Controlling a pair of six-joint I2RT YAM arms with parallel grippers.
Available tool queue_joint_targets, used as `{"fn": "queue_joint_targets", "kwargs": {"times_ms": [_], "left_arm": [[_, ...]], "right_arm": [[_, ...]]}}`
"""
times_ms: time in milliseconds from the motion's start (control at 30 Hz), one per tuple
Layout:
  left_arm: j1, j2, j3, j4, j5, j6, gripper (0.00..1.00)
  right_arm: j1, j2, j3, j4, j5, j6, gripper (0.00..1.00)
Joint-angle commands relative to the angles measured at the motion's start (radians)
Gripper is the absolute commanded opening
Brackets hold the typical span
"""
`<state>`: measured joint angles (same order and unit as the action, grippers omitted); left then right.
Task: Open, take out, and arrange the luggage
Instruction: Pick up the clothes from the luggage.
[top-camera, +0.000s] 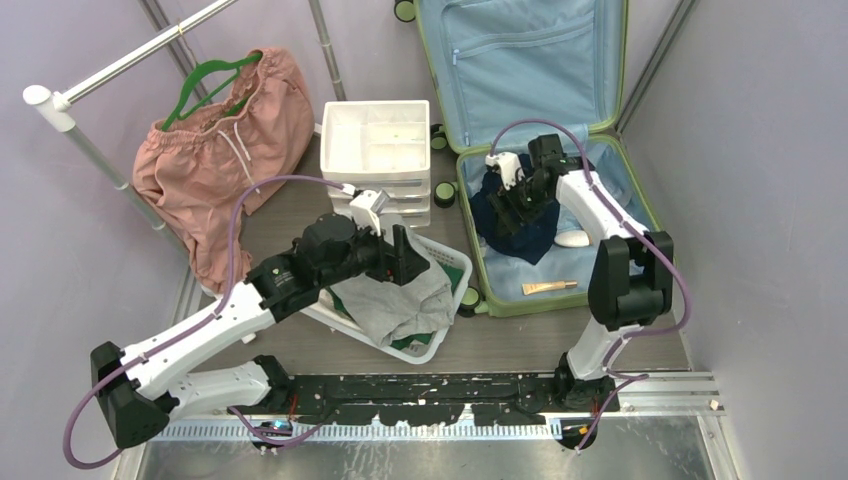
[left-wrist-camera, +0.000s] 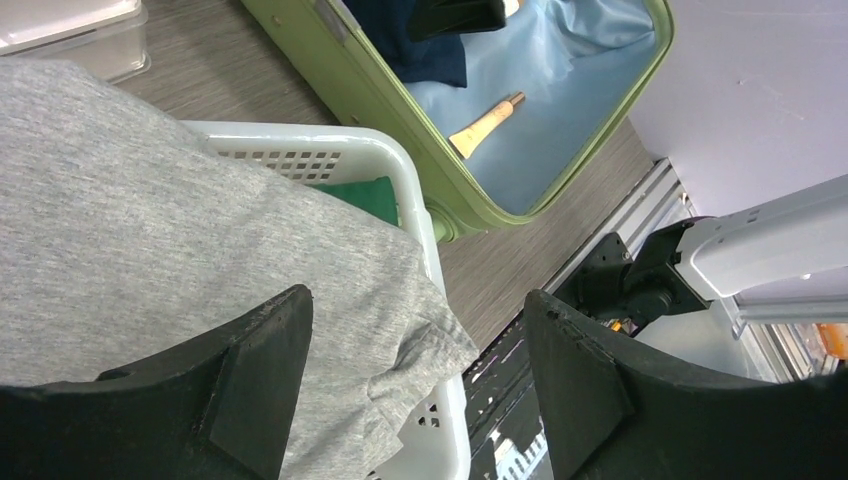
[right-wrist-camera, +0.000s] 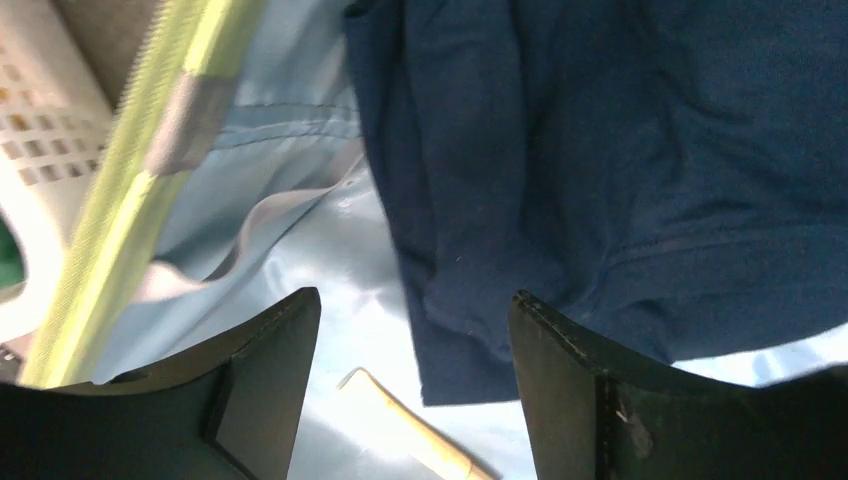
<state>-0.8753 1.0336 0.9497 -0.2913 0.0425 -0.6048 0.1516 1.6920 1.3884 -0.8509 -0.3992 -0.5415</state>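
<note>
The luggage (top-camera: 636, 190), a light-green hard-shell case, lies open at the back right with its lid (top-camera: 520, 60) leaning on the wall and blue lining showing. Inside lie a navy garment (top-camera: 525, 238), a cream tube (top-camera: 549, 287) and a small white item (top-camera: 572, 238). My right gripper (top-camera: 510, 205) hovers open just above the navy garment (right-wrist-camera: 600, 150), with the tube (right-wrist-camera: 410, 430) below its jaws (right-wrist-camera: 415, 390). My left gripper (top-camera: 410, 255) stands open over a grey garment (left-wrist-camera: 150, 230) draped in the white basket (left-wrist-camera: 400, 170), with nothing between its fingers (left-wrist-camera: 420, 390).
A white drawer unit (top-camera: 378, 140) stands left of the suitcase. A pink garment (top-camera: 215, 150) hangs on a green hanger from the white rail (top-camera: 120, 65). Something green (top-camera: 455, 275) lies in the basket under the grey cloth. Purple walls close in both sides.
</note>
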Motion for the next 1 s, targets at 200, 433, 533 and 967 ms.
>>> {"fn": "queue_joint_targets", "kwargs": {"times_ms": [200,433,533,967], "left_arm": [[0.055,0.003,-0.049,0.124,0.023,-0.054,0.77],[0.100,0.043,-0.069,0.167,0.068,-0.084,0.77],[0.112,0.059,-0.069,0.177,0.088,-0.094,0.77],[0.136,0.066,-0.056,0.268,0.149,-0.164,0.76]], "right_arm": [[0.081,0.108,-0.039,0.197,0.202,-0.034,0.71],[0.100,0.161,-0.119,0.290,0.330,-0.043,0.61],[0.099,0.181,-0.139,0.309,0.345,-0.044,0.51],[-0.098,0.034,0.011,0.059,-0.079,0.013,0.03]]}}
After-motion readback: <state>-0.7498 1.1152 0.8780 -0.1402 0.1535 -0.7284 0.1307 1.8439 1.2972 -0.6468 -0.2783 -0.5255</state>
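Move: The navy clothes in the open luggage are what the right hand goes for: their middle lies about 5 cm ahead, hardly 1 cm to its left and 10 cm below. The white oval thing is level with this hand, some 10 cm to its right; the tube lies about 10 cm back and 6 cm right. From the left hand the navy clothes are roughly 10 cm ahead, 20 cm right and 20 cm lower. Right hand sinks 9 cm, pinches a navy fold, lifts slightly; empty left hand eases forward and down 3 cm. ##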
